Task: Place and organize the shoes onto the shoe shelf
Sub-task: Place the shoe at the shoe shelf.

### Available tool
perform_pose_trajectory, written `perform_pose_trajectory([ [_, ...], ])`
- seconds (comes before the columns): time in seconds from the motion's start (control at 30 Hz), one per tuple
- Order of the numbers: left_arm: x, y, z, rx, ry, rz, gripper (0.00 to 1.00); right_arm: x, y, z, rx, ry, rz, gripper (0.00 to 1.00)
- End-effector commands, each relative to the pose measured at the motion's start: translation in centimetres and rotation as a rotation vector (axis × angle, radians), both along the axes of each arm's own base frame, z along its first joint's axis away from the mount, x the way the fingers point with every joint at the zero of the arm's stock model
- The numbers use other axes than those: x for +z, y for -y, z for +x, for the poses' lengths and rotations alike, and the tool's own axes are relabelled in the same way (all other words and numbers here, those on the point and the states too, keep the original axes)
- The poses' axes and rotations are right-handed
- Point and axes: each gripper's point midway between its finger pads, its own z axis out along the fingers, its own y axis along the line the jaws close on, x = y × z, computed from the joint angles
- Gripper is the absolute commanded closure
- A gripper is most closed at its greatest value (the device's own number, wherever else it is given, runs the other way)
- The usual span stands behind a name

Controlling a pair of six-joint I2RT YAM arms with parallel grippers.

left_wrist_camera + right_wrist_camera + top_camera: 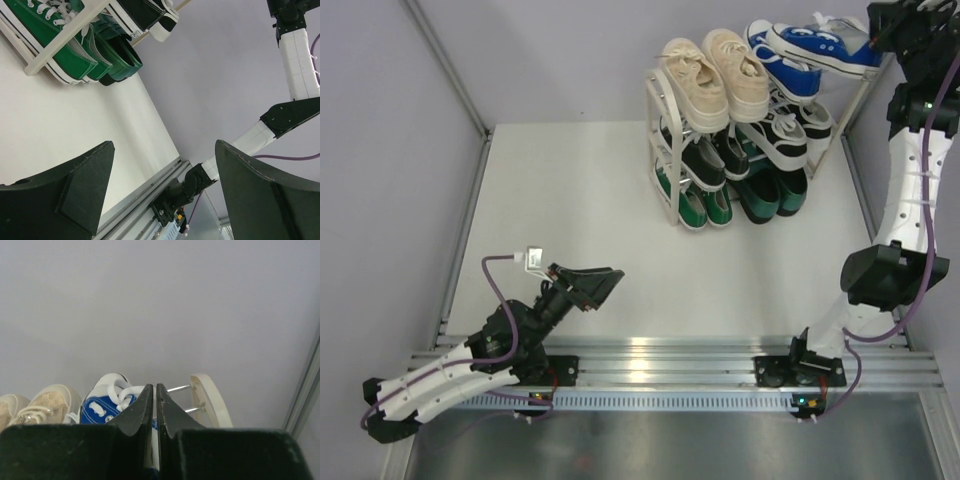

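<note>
The shoe shelf [660, 150] stands at the back right with shoes on every tier. Cream sneakers [715, 70] fill its top left, and one blue sneaker [785, 72] lies beside them. My right gripper [868, 35] hangs above the shelf's top right end, shut on a second blue sneaker [825, 45], which tilts over the first. In the right wrist view the right gripper [154, 387] pinches a thin edge of the blue sneaker [100, 407], beside the cream end frame [212, 400]. My left gripper [610, 282] is open and empty, raised over the table's front left; the left gripper [164, 145] faces the right arm's base.
Black sneakers [705, 160] and striped sneakers [785, 130] sit on the middle tier. Green sneakers [695, 205] and dark green loafers [770, 190] sit at the bottom. A metal rail [660, 365] runs along the near edge. Grey walls close in left, back and right.
</note>
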Motion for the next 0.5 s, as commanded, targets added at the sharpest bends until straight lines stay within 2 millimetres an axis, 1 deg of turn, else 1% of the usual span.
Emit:
perform_pose_trajectory([
  [0.0, -0.3, 0.0, 0.0, 0.001, 0.000, -0.002, 0.13, -3.0, -2.8, 0.8, 0.072, -0.055, -0.047, 1.00],
  [0.03, -0.4, 0.1, 0.0, -0.002, -0.004, -0.003, 0.13, -3.6, -3.2, 0.8, 0.100, -0.072, -0.060, 1.00],
  [0.1, -0.7, 0.1, 0.0, -0.003, -0.007, 0.000, 0.13, -5.5, -3.6, 1.1, 0.127, -0.125, -0.083, 1.00],
  [0.13, -0.8, 0.2, 0.0, -0.004, -0.008, 0.000, 0.13, -6.1, -3.9, 1.0, 0.150, -0.142, -0.093, 1.00],
  [0.17, -0.8, 0.2, 0.0, -0.004, -0.010, 0.001, 0.13, -6.4, -4.1, 0.8, 0.154, -0.148, -0.099, 0.98],
  [0.2, -0.9, 0.2, 0.1, -0.003, -0.013, 0.002, 0.13, -7.4, -4.1, 0.9, 0.158, -0.174, -0.110, 0.94],
  [0.23, -1.0, 0.2, 0.1, -0.002, -0.013, 0.002, 0.13, -7.9, -4.0, 0.8, 0.158, -0.187, -0.118, 0.90],
  [0.27, -1.0, 0.2, 0.1, -0.002, -0.013, 0.002, 0.13, -8.4, -4.0, 0.9, 0.163, -0.202, -0.125, 0.81],
  [0.33, -1.0, 0.2, 0.0, -0.004, -0.011, 0.003, 0.13, -9.5, -4.0, 0.7, 0.178, -0.236, -0.139, 0.73],
  [0.4, -1.1, 0.3, 0.0, -0.007, -0.012, 0.005, 0.13, -9.9, -3.9, 0.4, 0.188, -0.247, -0.144, 0.67],
  [0.43, -1.1, 0.3, 0.0, -0.010, -0.011, 0.005, 0.13, -9.9, -3.6, 0.2, 0.187, -0.245, -0.146, 0.64],
  [0.47, -1.3, 0.4, 0.0, -0.011, -0.013, 0.009, 0.13, -9.2, -3.7, -0.4, 0.188, -0.231, -0.155, 0.56],
])
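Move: The right hand grips the last blue shoe near its heel, toe pointing left, over the rack's right end. The free spot on the top tier lies about 6 cm ahead, 5 cm left and 12 cm below. The first blue shoe stands roughly 13 cm left and 4 cm ahead, the rack's right end frame some 6 cm ahead and 3 cm right, both similarly low. From the left hand, that spot is some 43 cm ahead, 44 cm right and 16 cm higher. Down by roughly 10 cm, with hardly any travel forward or left, the right hand lowers the held blue shoe into the free spot between the first blue shoe and the right end frame. The fingertips tip down about 15 degrees, and in the later part of the descent the nearly shut fingers open to about two fifths, releasing their pinch around the heel end. ##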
